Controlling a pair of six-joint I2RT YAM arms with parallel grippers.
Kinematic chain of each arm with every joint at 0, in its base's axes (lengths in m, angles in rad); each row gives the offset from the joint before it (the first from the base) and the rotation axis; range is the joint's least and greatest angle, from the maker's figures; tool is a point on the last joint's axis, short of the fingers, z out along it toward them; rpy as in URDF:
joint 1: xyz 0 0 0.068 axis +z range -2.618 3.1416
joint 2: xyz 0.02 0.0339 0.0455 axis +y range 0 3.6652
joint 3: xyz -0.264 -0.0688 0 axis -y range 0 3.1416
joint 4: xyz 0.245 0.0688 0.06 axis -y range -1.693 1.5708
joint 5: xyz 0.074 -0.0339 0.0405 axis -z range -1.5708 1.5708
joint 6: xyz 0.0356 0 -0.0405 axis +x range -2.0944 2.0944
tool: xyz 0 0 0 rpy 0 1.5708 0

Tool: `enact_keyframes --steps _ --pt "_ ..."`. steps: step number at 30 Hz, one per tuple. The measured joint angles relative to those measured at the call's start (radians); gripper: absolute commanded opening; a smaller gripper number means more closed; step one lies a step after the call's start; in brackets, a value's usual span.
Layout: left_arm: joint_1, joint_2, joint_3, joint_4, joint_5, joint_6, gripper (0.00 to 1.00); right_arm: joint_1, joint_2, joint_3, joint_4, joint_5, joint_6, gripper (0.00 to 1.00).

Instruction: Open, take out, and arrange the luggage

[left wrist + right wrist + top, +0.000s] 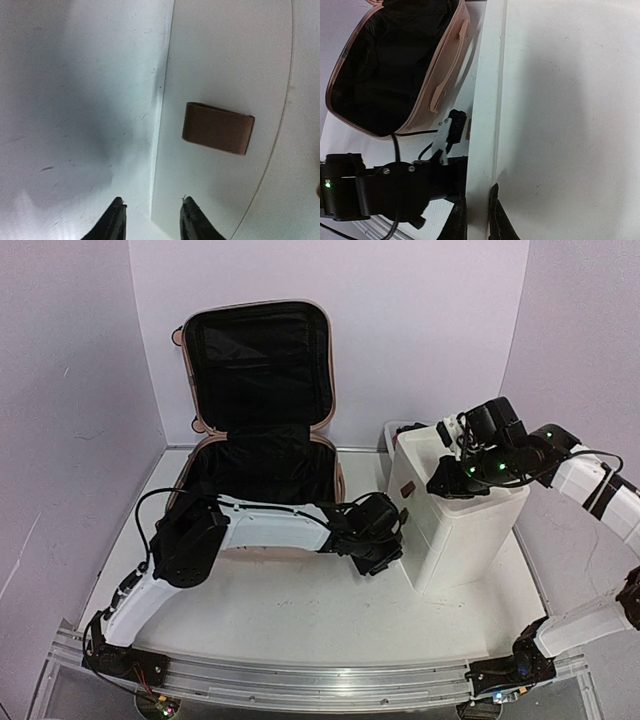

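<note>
The luggage (255, 360) is a pale pink hard-shell case standing open at the back left, lid upright against the wall, black lining showing; it also appears in the right wrist view (385, 70). My left gripper (385, 540) hovers low beside the left face of the white cabinet (455, 530). In the left wrist view its jaws (154, 214) stand apart with nothing between them, facing the cabinet's corner and its brown handle (217, 127). My right gripper (476, 220) is shut on the cabinet's top rim (487, 125), at the top's left edge (440, 485).
A white basket's rim (400, 428) shows behind the cabinet. The cabinet stands close to the luggage's right side, with my left arm (270, 520) lying across the luggage's front edge. A metal rail (300, 680) runs along the table's near edge. Walls close in left, back and right.
</note>
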Motion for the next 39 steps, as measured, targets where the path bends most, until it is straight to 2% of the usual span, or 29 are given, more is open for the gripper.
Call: enact_keyframes --steps 2,6,9,11,13,14,20,22,26,31,34,39 --pt "0.010 -0.074 -0.101 0.017 -0.003 0.041 0.49 0.016 -0.003 0.000 -0.010 0.048 0.009 0.08" --pt "0.026 -0.294 -0.277 0.030 -0.047 0.150 0.59 0.027 -0.018 0.013 -0.062 0.102 0.008 0.41" --pt "0.046 -0.499 -0.366 0.034 -0.108 0.268 0.67 0.018 -0.019 0.056 -0.178 0.135 -0.020 0.66" --pt "0.063 -0.622 -0.391 0.044 -0.145 0.365 0.81 0.012 -0.019 0.118 -0.266 0.145 -0.032 0.85" --pt "0.086 -0.752 -0.409 0.063 -0.181 0.493 0.96 0.009 -0.019 0.196 -0.334 0.143 -0.045 0.96" --pt "0.100 -0.812 -0.413 0.066 -0.200 0.555 0.99 0.008 -0.020 0.245 -0.370 0.143 -0.058 0.98" --pt "0.167 -1.079 -0.407 0.047 -0.352 0.951 1.00 0.008 -0.009 0.622 -0.592 0.154 -0.153 0.98" --pt "0.168 -1.127 -0.382 0.028 -0.407 1.078 0.99 0.013 -0.013 0.751 -0.646 0.189 -0.180 0.98" --pt "0.164 -1.178 -0.261 -0.039 -0.507 1.321 1.00 0.014 -0.048 0.902 -0.734 0.234 -0.208 0.98" --pt "0.164 -1.217 -0.098 -0.155 -0.570 1.508 1.00 0.014 -0.027 1.094 -0.733 0.270 -0.201 0.98" --pt "0.164 -1.253 -0.042 -0.203 -0.607 1.567 1.00 0.014 0.006 1.161 -0.733 0.284 -0.182 0.98" --pt "0.165 -1.297 0.037 -0.238 -0.620 1.624 1.00 0.014 0.011 1.140 -0.731 0.296 -0.157 0.98"
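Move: The left hand hovers low beside the white cabinet: its bottom handle is about 6 cm ahead, 7 cm right and level, and the cabinet's middle about 10 cm ahead, 19 cm right and 7 cm up. The suitcase lies some 22 cm ahead and 27 cm left. The right hand still pinches the cabinet's left rim; the cabinet's middle is roughly 6 cm ahead, 8 cm right and 12 cm below. Left rises about 60 cm and swings left from the cabinet; right opens, releases its rim, lifts some 27 cm. ##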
